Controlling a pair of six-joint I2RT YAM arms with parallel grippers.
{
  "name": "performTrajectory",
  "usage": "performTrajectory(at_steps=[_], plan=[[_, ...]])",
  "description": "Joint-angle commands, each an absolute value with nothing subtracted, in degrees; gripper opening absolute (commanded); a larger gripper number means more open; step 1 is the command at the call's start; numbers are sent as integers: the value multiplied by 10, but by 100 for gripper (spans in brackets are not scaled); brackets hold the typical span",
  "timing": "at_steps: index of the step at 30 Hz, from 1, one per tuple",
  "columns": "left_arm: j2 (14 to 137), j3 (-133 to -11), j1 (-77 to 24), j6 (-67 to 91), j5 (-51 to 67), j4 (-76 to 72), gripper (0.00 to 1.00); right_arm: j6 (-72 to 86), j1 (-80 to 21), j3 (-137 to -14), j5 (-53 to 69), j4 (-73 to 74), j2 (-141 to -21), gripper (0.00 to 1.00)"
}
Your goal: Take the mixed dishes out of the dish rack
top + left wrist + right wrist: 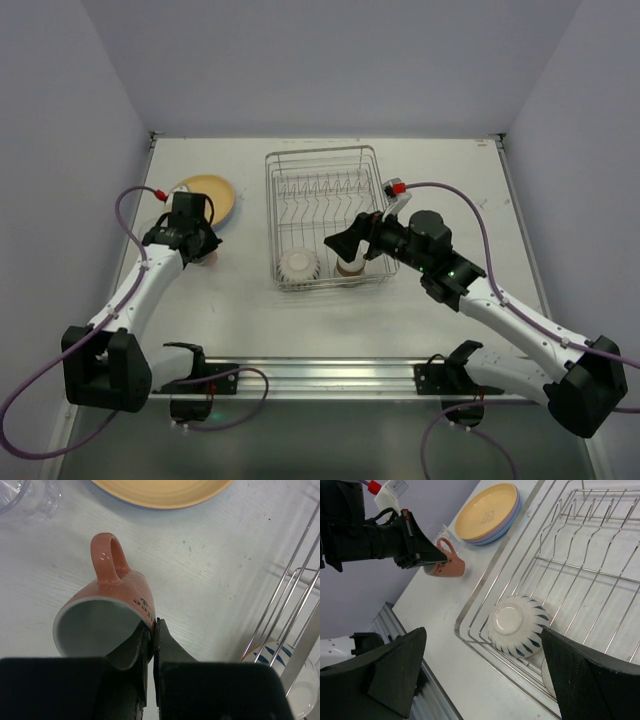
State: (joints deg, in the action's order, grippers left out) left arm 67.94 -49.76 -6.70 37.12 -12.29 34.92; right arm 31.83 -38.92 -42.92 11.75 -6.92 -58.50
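Note:
The silver wire dish rack (322, 170) stands mid-table. An upturned white ribbed bowl (516, 626) with blue marks lies in its near left corner, and a brown-and-cream cup (350, 266) stands beside the bowl. My right gripper (346, 245) hangs open over the rack, its fingers (395, 665) wide apart and holding nothing. Left of the rack, my left gripper (153, 630) is shut on the rim of the small pink mug (107, 605). The mug is tilted low over the table, handle pointing away. A stack of plates (207, 194), yellow on top, lies behind it.
A clear glass (22, 497) stands on the table left of the plates. The rack's upright plate prongs (585, 520) hold nothing. A metal rail (320, 375) runs along the near table edge, and walls close in the back and both sides.

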Motion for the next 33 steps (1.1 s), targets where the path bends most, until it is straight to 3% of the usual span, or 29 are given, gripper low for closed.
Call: performTrajectory(at_steps=[1,13,33], plan=[[688,-502,-62,408,-167,288,0,303,-383,-456,136,-78,-606,99],[782,-555,-62,437,-264,306,0,287,-377,-503,165,-54,-653,99],[862,-590,-13,422,-253,297,3,265,-375,-521,175,-14,-670,99]])
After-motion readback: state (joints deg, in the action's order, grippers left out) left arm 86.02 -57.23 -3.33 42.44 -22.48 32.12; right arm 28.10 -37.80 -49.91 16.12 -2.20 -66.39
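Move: The left gripper holds the pink mug by its rim. The free spot of table it is heading for lies about 4 cm ahead, 5 cm to its left and 12 cm below. The plate stack's middle is roughly 17 cm ahead, 5 cm left and 10 cm down; the clear glass is some 7 cm ahead, 13 cm left and 6 cm down. From the right hand that spot lies about 38 cm left, 8 cm ahead and 26 cm below. Bring the left gripper about 4.5 cm forward and as much to the left while lowering it nearly 4 cm, so the mug comes in close beside the glass and the near edge of the plates; finish the descent first, then ease on forward and left at that height. Turn the wrist some 15 degrees, mostly counter-clockwise, and keep the rim pinched. Let the open right gripper shift about 2 cm forward and left over the rack. ##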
